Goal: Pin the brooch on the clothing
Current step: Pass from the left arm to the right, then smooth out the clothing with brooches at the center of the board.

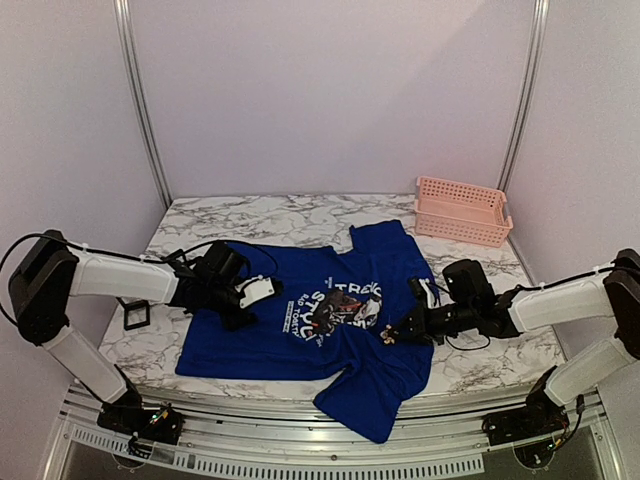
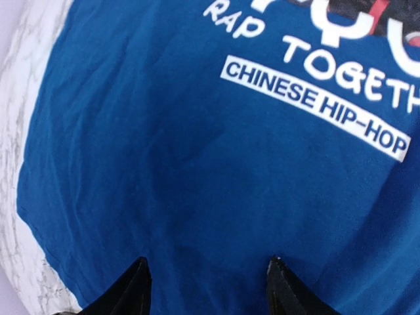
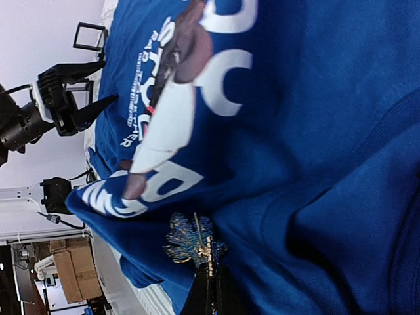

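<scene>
The clothing (image 1: 290, 335), a royal-blue T-shirt with white lettering round a dark picture, lies spread on the marble table. My left gripper (image 1: 252, 293) hovers over its left half. In the left wrist view that gripper (image 2: 207, 262) is open, with only flat blue cloth (image 2: 164, 164) between its black fingertips (image 2: 141, 266). My right gripper (image 1: 397, 332) is at the print's right edge. It (image 3: 211, 268) is shut on the brooch (image 3: 189, 239), a blue and gold leaf shape whose thin pin points up against a raised fold of the shirt (image 3: 315, 131).
A pink slotted basket (image 1: 462, 210) stands at the back right. A small black frame (image 1: 136, 315) lies on the table (image 1: 200, 225) at the left. One shirt sleeve (image 1: 370, 410) hangs over the front edge. Light walls close in three sides.
</scene>
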Motion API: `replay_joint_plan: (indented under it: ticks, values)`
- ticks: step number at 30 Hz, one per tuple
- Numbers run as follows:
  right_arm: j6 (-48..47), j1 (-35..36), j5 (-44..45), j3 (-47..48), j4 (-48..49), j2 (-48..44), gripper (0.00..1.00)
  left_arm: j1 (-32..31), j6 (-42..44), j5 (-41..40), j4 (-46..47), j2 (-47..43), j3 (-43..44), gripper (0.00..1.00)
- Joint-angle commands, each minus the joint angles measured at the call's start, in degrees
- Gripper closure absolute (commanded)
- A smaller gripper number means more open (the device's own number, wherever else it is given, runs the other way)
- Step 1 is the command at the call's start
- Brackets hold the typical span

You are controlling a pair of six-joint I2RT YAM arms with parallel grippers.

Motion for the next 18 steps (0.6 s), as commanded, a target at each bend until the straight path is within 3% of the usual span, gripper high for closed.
replay_joint_plan:
  ticks: [1,11,18]
  values:
    - [1.42,-1.78,3.38,-2.09,0.64,2.53,1.0,3.47,9.84,-2.9,2.38,-0.43,-6.43,0.4]
    - [-1.17,-9.55,5.54,-2.97,-5.22,5.64,1.0,10.59,13.02,-8.31,1.77,-3.9,-10.81,0.43]
    - [-9.3,-15.08,5.28,1.87,-10.52,8.8,1.0,13.88,14.88,-6.07,1.32,-5.28,-11.54,0.42]
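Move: My open left hand is down on the clothing, its fabric about 1 cm below my fingertips. The white lettering box is some 11 cm to the right and 2 cm ahead, the hem edge about 12 cm left and level. My right hand grips the brooch's gold end. The neckline is roughly 7 cm ahead, 6 cm right and 4 cm below; the silver ornament is about 3 cm left, level with it and 3 cm lower. With my left fingers still spread on the fabric, I drag the clothing left about 9 cm and some 3 cm forward, tilting the hand about 10 degrees. My right hand keeps its shut grip on the brooch's gold end, sinks some 3.5 cm early on while going right, then runs low to the right and forward towards the neckline, away from the silver ornament. ##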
